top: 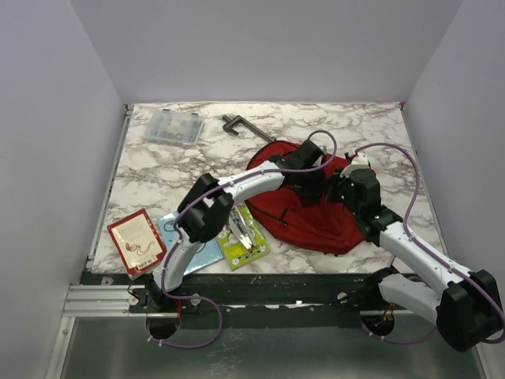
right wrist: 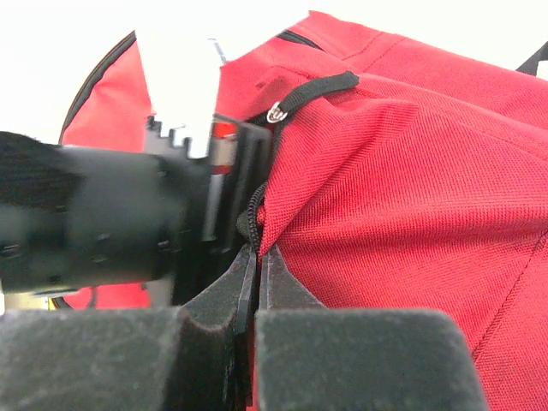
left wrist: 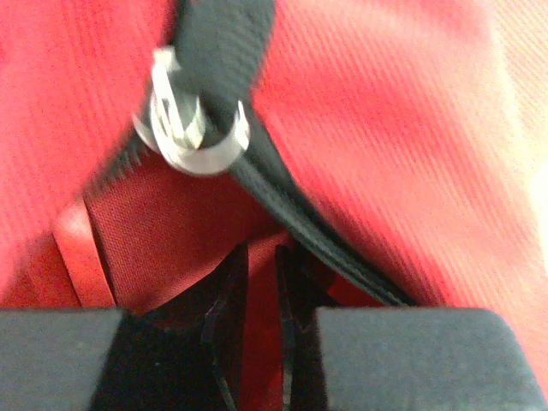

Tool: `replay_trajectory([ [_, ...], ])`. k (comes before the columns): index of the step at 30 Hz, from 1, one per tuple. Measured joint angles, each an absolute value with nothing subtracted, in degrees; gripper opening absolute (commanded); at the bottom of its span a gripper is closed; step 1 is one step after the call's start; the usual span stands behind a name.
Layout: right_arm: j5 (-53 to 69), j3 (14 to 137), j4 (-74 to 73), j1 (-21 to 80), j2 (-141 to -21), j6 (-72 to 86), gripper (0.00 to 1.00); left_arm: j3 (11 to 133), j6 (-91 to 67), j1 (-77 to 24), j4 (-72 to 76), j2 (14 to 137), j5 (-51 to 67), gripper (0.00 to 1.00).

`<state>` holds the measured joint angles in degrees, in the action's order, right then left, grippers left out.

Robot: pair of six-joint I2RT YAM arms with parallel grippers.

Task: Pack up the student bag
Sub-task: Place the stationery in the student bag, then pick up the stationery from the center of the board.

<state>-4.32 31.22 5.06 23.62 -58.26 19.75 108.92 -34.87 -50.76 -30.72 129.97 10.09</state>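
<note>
The student bag lies on the marble table, right of centre. My left gripper reaches into its open mouth. In the left wrist view the left gripper has its jaws nearly together inside the open red bag, just below a metal zipper pull. My right gripper sits beside it on the bag. In the right wrist view the right gripper is shut on the bag's fabric edge by the black zipper teeth.
A red book, a blue booklet and a green packet lie at the front left. At the back are a clear plastic box and a black clamp. Grey walls enclose the table.
</note>
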Motion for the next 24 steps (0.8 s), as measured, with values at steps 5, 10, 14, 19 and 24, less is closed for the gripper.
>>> replay_trajectory([
  [5, -4.36, 30.98, 5.26, 23.57, -58.26, 19.94, 0.01, 95.24, -36.53, -49.17, -19.57, 120.31, 18.59, 0.33],
  [10, -4.4, 30.52, 6.02, 23.57, -58.06, 20.08, 0.01, 88.79, -38.48, -46.28, -13.5, 112.9, 23.92, 0.55],
  [14, -4.4, 30.52, 6.13, 23.57, -58.11, 20.1, 0.01, 82.28, -38.59, -44.86, -11.97, 105.69, 24.64, 0.75],
  [19, -4.43, 30.52, 6.26, 23.57, -58.19, 20.1, 0.01, 74.28, -38.04, -44.84, -14.22, 95.79, 22.68, 0.86],
  [24, -4.4, 30.5, 6.37, 23.57, -58.17, 20.1, 0.01, 67.33, -38.3, -44.84, -20.56, 85.25, 15.46, 0.89],
])
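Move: The left hand is down inside the mouth of the red bag, empty and nearly shut; the stationery still to pack lies on the green notebook, about 24 cm to its left, 9 cm back and 6 cm lower. The notebook's middle is some 22 cm left and 11 cm back, the blue book about 37 cm left and 14 cm back, and the pinched bag rim roughly 6 cm right, level in reach and 6 cm up. From the right hand the stationery is about 29 cm left, 9 cm back and 13 cm lower. The left hand draws up out of the red bag's mouth, climbing about 11 cm with a slight pull back at first, while its fingers tip some 20 degrees up towards the right and spread from nearly shut to almost fully open. As the climb levels off it swings about 13 cm left and 7 cm back over the bag's left part, towards the stationery on the green notebook, while the right hand stays in place and keeps its pinch on the bag's rim. ##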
